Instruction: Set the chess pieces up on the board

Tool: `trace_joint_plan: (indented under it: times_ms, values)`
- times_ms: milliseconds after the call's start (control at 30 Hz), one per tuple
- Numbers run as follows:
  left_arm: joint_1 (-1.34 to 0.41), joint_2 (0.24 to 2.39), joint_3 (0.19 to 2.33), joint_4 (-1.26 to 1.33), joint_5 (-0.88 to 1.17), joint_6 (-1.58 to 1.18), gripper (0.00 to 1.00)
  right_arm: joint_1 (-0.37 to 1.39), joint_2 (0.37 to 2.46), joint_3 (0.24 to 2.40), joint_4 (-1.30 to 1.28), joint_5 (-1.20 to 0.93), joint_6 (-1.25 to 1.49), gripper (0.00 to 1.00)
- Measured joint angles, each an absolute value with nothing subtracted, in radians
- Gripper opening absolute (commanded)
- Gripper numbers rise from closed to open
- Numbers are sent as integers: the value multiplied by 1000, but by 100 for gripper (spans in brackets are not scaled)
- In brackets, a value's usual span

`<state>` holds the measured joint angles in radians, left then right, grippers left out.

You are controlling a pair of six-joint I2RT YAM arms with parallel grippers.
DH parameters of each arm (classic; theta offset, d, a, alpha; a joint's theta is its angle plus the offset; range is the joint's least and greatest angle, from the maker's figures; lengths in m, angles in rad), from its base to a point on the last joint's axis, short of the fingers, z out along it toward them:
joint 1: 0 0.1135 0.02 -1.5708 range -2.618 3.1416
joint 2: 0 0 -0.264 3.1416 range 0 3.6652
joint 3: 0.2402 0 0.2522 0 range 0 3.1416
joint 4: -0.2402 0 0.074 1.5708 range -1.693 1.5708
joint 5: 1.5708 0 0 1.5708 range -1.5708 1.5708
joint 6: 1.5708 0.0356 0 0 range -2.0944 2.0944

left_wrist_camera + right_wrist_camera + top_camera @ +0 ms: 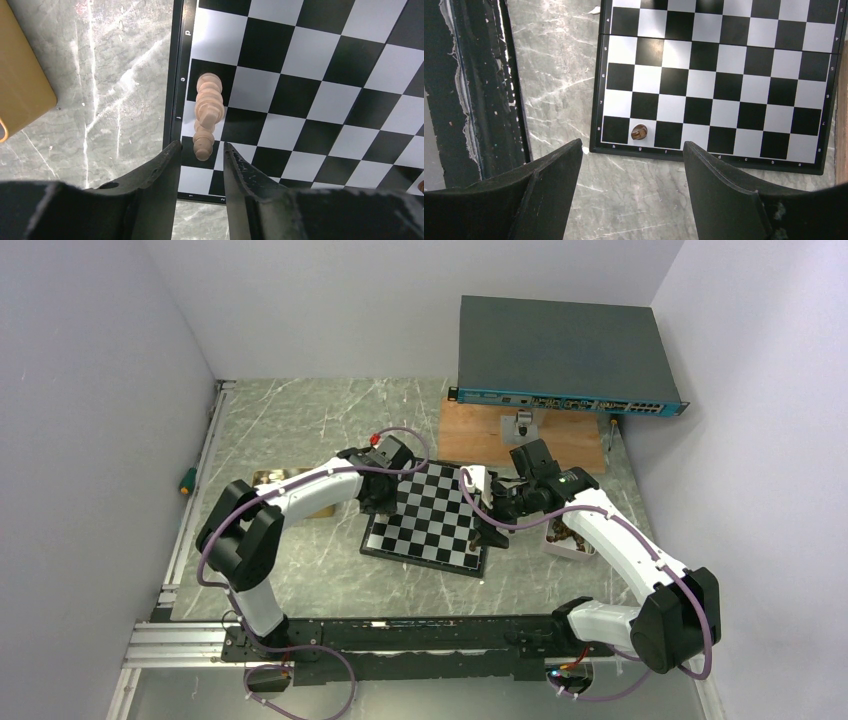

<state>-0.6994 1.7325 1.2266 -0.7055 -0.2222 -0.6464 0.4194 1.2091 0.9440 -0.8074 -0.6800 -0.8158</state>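
Observation:
The black-and-white board [430,515] lies in the middle of the table. In the left wrist view several light tan chess pieces [209,100] stand in a line along the board's [310,90] left edge column. My left gripper [200,149] is open over that edge, and the nearest tan piece [202,144] stands just ahead of its fingertips, untouched. In the right wrist view one dark brown piece [639,132] stands on a white square in the board's [719,75] near row. My right gripper [633,146] is wide open and empty above the board's edge.
A tan tray [272,480] sits left of the board and shows in the left wrist view [20,85]. A white tray with dark pieces [570,538] sits at the right. A wooden plank [480,432] and a grey network switch [560,355] stand behind. A green-handled screwdriver [187,480] lies far left.

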Motion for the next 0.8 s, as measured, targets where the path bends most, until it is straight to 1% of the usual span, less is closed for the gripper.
trace_joint_plan:
  times_ms: [133, 267, 333, 467, 567, 667, 800]
  values:
    - [-699, 1732, 1247, -725, -222, -645, 44, 419, 1209, 943, -808, -680, -818, 77]
    - [-699, 1715, 1266, -747, -223, -630, 54, 419, 1209, 943, -808, -680, -820, 77]
    - [-699, 1683, 1266, -765, -223, -612, 62, 419, 1209, 943, -808, -680, -820, 77]
    - [-698, 1565, 1242, -753, -217, -548, 84, 416, 1209, 943, -809, -682, -820, 77]
    - [-682, 1428, 1176, -705, -189, -480, 94, 407, 1209, 943, -813, -684, -820, 77]
    - [-632, 1296, 1099, -648, -125, -406, 99, 395, 1209, 943, -816, -692, -821, 77]
    - [-500, 1180, 1031, -578, -19, -319, 100, 373, 1209, 943, -825, -714, -830, 77]
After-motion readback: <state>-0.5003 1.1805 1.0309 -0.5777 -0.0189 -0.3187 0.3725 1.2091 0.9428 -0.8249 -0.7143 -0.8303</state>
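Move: About 17 cm to the left hand's left, 4 cm farther out and some 4 cm lower lie the light pieces in the gold box. The light piece just set down stands right between its open fingertips, its middle about 2 cm below; a taller light piece is 3 cm ahead and 1 cm right, another about 11 cm ahead and 3 cm right. From the right hand the boxed pieces lie roughly 38 cm left, 10 cm ahead and 12 cm lower. Rising slowly at first, then fast, the left hand climbs about 12 cm off the piece it has just placed and, late in the climb, swings some 5 cm left, off the board's near-left edge. Its already parted fingers spread to fully open while the wrist tips them outward and to the right by roughly 25 degrees. ##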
